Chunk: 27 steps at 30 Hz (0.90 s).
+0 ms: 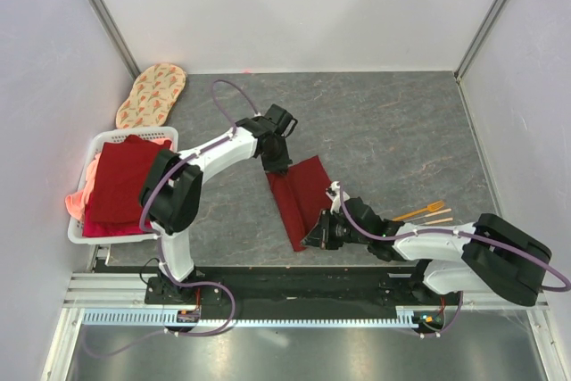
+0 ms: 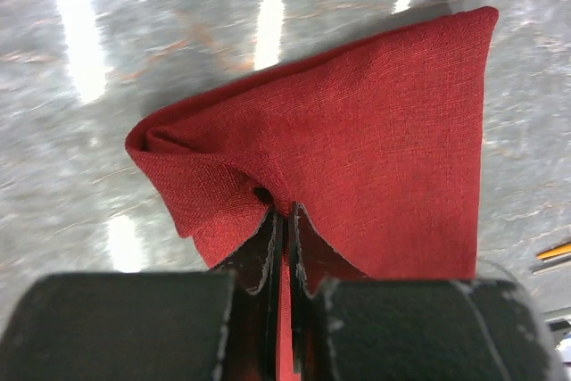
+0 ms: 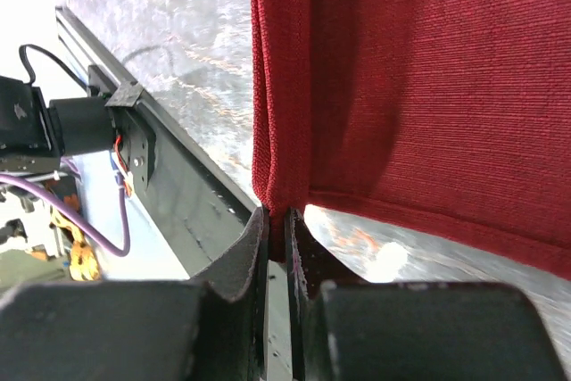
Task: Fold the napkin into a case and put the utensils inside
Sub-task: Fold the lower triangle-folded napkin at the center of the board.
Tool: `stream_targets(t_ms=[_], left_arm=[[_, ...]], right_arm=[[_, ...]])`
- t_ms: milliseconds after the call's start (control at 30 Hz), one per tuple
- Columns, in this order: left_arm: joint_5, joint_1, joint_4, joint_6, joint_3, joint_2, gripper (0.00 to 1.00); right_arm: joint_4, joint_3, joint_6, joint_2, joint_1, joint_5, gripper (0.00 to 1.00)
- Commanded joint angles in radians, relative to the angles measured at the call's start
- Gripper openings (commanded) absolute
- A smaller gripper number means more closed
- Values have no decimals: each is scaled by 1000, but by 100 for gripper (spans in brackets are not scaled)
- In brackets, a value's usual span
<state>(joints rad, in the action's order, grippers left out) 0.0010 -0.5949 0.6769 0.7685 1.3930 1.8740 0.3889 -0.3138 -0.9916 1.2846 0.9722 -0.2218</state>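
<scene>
The dark red napkin lies only partly folded in the middle of the table. My left gripper is shut on its far left corner; in the left wrist view the cloth bunches up at the jaws. My right gripper is shut on the near corner; in the right wrist view the napkin hangs taut from the jaws. The utensils, orange-gold and pale, lie on the table right of the napkin, behind my right arm.
A white basket with a red and salmon-pink cloth stack stands at the left edge. An oval beige patterned mat lies at the back left. The black base rail runs close below the napkin's near corner.
</scene>
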Motion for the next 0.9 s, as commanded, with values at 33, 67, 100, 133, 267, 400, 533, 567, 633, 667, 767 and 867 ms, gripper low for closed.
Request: stream_targets(t_ms=[33, 67, 100, 133, 267, 400, 533, 567, 633, 667, 767, 867], left_arm=[[-117, -9, -145, 48, 101, 59, 2], [-119, -16, -145, 48, 112, 66, 2], [-115, -17, -145, 48, 116, 83, 2], [-111, -19, -146, 51, 121, 89, 2], [-111, -29, -146, 51, 146, 117, 2], [-110, -29, -149, 41, 158, 134, 2], [-102, -29, -152, 26, 156, 149, 2], [-101, -29, -155, 23, 156, 151, 2], [-96, -29, -155, 17, 150, 152, 2], [-93, -29, -155, 15, 147, 152, 2], [-90, -29, -161, 6, 138, 149, 2], [-85, -29, -163, -1, 133, 145, 2]], right_arm=[[-51, 65, -2, -33, -36, -148, 0], [-58, 68, 2, -34, -41, -145, 0], [-73, 70, 11, -33, -47, -145, 0], [-81, 68, 14, -33, -53, -142, 0], [-120, 47, 42, -28, -76, -136, 3], [-289, -31, 116, -42, -78, -79, 16], [-413, -117, 192, -44, -116, -71, 41], [-438, -158, 221, -48, -124, -71, 45], [-504, -201, 254, -50, -156, -64, 58], [-524, -247, 292, -45, -167, -60, 62], [-610, -345, 365, -1, -230, -59, 68], [-637, -413, 398, 21, -292, -89, 70]])
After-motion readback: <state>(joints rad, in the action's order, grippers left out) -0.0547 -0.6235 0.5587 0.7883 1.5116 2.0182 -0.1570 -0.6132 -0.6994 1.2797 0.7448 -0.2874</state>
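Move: The napkin's left flap is pinched already, far end in the left fingers, near end in the right. The napkin's middle, the place they are taking it to, lies about 9 cm back, 7 cm right and 2 cm below the left hand, and some 10 cm straight ahead of the right hand and 2 cm below. The utensils are about 30 cm right and 8 cm ahead of the right hand. The basket is roughly 41 cm left and 5 cm back from the left hand. The flap is carried rightward about 3 cm and lowered towards the table by both hands. The right fingers then open wide, let go of its near end and lift away forward over the napkin, the hand rolling some 15 degrees left side down. The left hand keeps its pinch at the far end and draws it forward about 3 cm, rising slightly. ##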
